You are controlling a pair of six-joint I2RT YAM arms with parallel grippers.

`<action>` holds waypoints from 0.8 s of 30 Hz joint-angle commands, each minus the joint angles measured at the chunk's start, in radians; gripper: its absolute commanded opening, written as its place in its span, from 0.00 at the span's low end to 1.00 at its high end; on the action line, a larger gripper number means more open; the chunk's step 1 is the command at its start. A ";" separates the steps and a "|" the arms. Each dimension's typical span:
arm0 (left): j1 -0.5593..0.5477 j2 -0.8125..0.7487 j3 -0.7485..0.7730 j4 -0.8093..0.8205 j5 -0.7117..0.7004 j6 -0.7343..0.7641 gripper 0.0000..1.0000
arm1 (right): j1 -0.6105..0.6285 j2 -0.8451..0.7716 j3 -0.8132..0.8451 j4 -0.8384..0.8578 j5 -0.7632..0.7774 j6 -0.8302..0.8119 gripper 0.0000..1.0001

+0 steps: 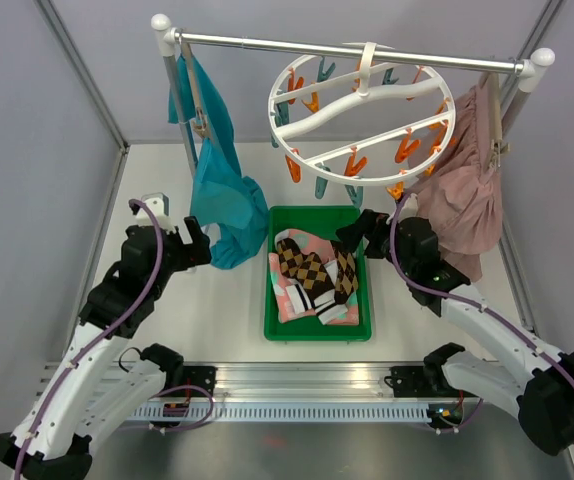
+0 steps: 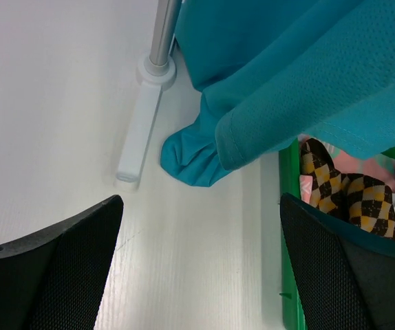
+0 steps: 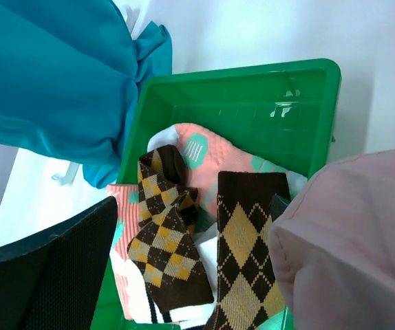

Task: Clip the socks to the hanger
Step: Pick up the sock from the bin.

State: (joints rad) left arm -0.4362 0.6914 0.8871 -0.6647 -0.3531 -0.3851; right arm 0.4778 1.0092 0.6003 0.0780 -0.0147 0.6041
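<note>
The socks lie heaped in a green bin: brown argyle ones on top, pink ones with mint patches below, and a white one with black stripes at the bottom. The hanger, a round white ring with orange and teal clips, hangs from the rail above the bin. My right gripper hovers open over the bin's far right corner, above the socks; its right finger is mostly hidden by pink cloth. My left gripper stands open over bare table, left of the bin.
A teal garment hangs from the rail at the left, its hem draped at the bin's left rim. A dusty-pink skirt hangs at the right, close against my right wrist. The rack's post and foot stand beyond my left gripper.
</note>
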 commanded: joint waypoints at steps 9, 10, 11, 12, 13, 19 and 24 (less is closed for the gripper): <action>-0.006 -0.027 -0.043 0.059 0.216 -0.052 1.00 | 0.004 -0.014 0.015 -0.017 -0.048 -0.089 0.98; -0.006 -0.024 -0.054 0.068 0.235 -0.067 1.00 | 0.010 -0.006 0.016 -0.018 -0.044 -0.093 0.98; -0.012 -0.020 -0.065 0.077 0.252 -0.078 1.00 | 0.018 0.003 0.022 -0.021 -0.038 -0.098 0.98; -0.018 -0.020 -0.091 0.100 0.273 -0.086 1.00 | 0.042 0.028 0.042 -0.027 -0.030 -0.108 0.97; -0.027 -0.021 -0.103 0.114 0.273 -0.103 1.00 | 0.060 0.040 0.053 -0.047 -0.001 -0.113 0.96; -0.183 0.006 -0.168 0.186 0.226 -0.169 0.98 | 0.202 0.120 0.088 -0.066 0.133 -0.135 0.83; -0.263 0.022 -0.214 0.249 0.181 -0.189 0.96 | 0.298 0.161 0.107 -0.072 0.251 -0.153 0.74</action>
State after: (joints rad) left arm -0.6670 0.7120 0.6945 -0.5110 -0.1371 -0.5171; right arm 0.7296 1.1564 0.6594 0.0097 0.1265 0.4770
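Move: The middle argyle sock in the green bin lies about 7 cm left of the right hand, some 4 cm back and 15 cm below. The second argyle sock is only about 1 cm left of that hand and 4 cm back; the pink sock is roughly 7 cm left and 3 cm ahead. Pink cloth hangs about 15 cm to its right, roughly level fore and aft. From the left hand, the middle sock is about 19 cm right, 2 cm ahead and 21 cm down, with teal cloth some 8 cm ahead and 4 cm right. Swing the right gripper left over the bin towards the middle argyle sock, about 5 cm, sinking 4 cm and easing back some, while narrowing its wide-open fingers by about a quarter and turning slightly counter-clockwise with its left side dipping. Bring the left gripper about 10 cm right towards the bin, dropping 6 cm and drawing back a little, yawing some 20 degrees clockwise, fingers kept wide open. ##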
